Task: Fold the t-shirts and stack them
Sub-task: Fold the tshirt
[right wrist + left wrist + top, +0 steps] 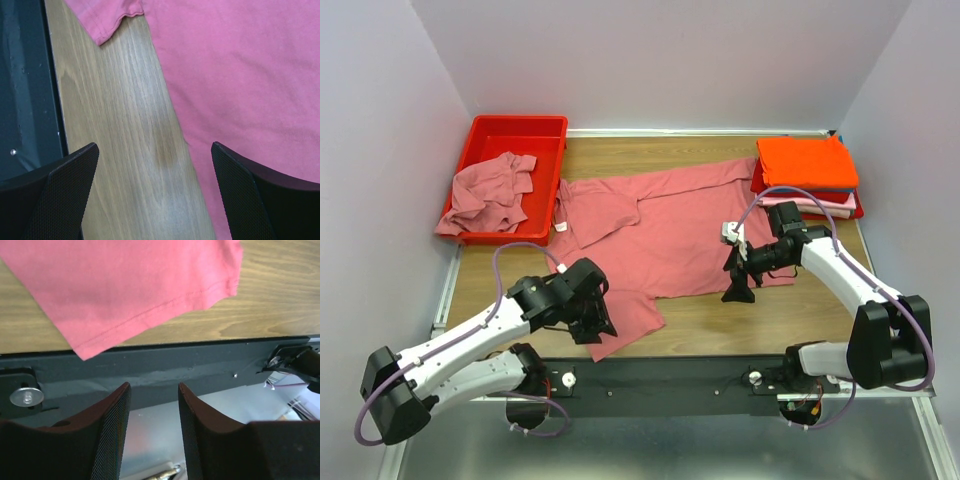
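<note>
A large rose-pink t-shirt [665,235] lies spread across the wooden table. A second one [490,195] sits crumpled in the red bin. Folded t-shirts are stacked at the back right, with a bright orange one [807,160] on top and a pale pink one [820,206] beneath. My left gripper [594,328] hovers over the spread shirt's near-left corner [140,285], its jaws apart and holding nothing [154,390]. My right gripper [738,290] is wide open over the shirt's near-right edge [240,75], with bare wood between its fingers [155,150].
The red plastic bin [520,128] stands at the back left. A black mounting rail [670,372] runs along the table's near edge, with a bolt [26,396] on it. White walls close in the left, back and right sides.
</note>
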### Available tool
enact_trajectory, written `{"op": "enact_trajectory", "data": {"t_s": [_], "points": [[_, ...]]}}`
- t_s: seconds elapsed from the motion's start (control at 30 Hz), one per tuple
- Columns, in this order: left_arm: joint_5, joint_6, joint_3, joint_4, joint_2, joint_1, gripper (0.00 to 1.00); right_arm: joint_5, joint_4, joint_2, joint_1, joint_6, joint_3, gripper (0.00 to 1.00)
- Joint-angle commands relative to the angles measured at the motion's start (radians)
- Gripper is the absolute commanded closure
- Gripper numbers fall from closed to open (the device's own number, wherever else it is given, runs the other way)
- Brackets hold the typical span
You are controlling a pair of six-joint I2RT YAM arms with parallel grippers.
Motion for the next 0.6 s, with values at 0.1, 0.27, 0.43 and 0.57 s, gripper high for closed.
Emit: {"op": "enact_trajectory", "data": {"t_s": [0.1,0.27,0.43,0.57], "points": [[0.099,-0.137,-0.127,0.019,-0.029,-0.033,0.51,0.02,-0.015,-0.029,-0.004,-0.019,0.011,0.0],[0.087,-0.133,-0.133,0.035,0.057,-0.045,0.52,0.02,-0.015,-0.037,-0.006,-0.02,0.012,0.0],[0.018,-0.142,-0.112,0.035,0.169,-0.053,0.54,0.027,-0.014,-0.044,-0.006,-0.02,0.008,0.0],[-0.008,-0.175,-0.117,0.04,0.215,-0.053,0.53,0.024,-0.015,-0.046,-0.006,-0.019,0.008,0.0]]}}
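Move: The near corner of the t-shirt's sleeve, poking just past the table's front edge, lies roughly 4 cm back, 3 cm to the left and 9 cm below the left gripper. The sleeve's right corner is some 5 cm ahead and 16 cm to the right of that gripper, and the metal knob on the dark beam is about 9 cm back and 9 cm left. From the right hand the near corner lies about 36 cm left and 16 cm back. Bring the left gripper down about 6 cm towards the near corner of the sleeve, drawing it back some 3 cm in the first half and then sinking almost straight down. Meanwhile swing the fingertips back and a little left, roughly 15 degrees in all, until they point nearly straight down, and keep the fingers about half open. ##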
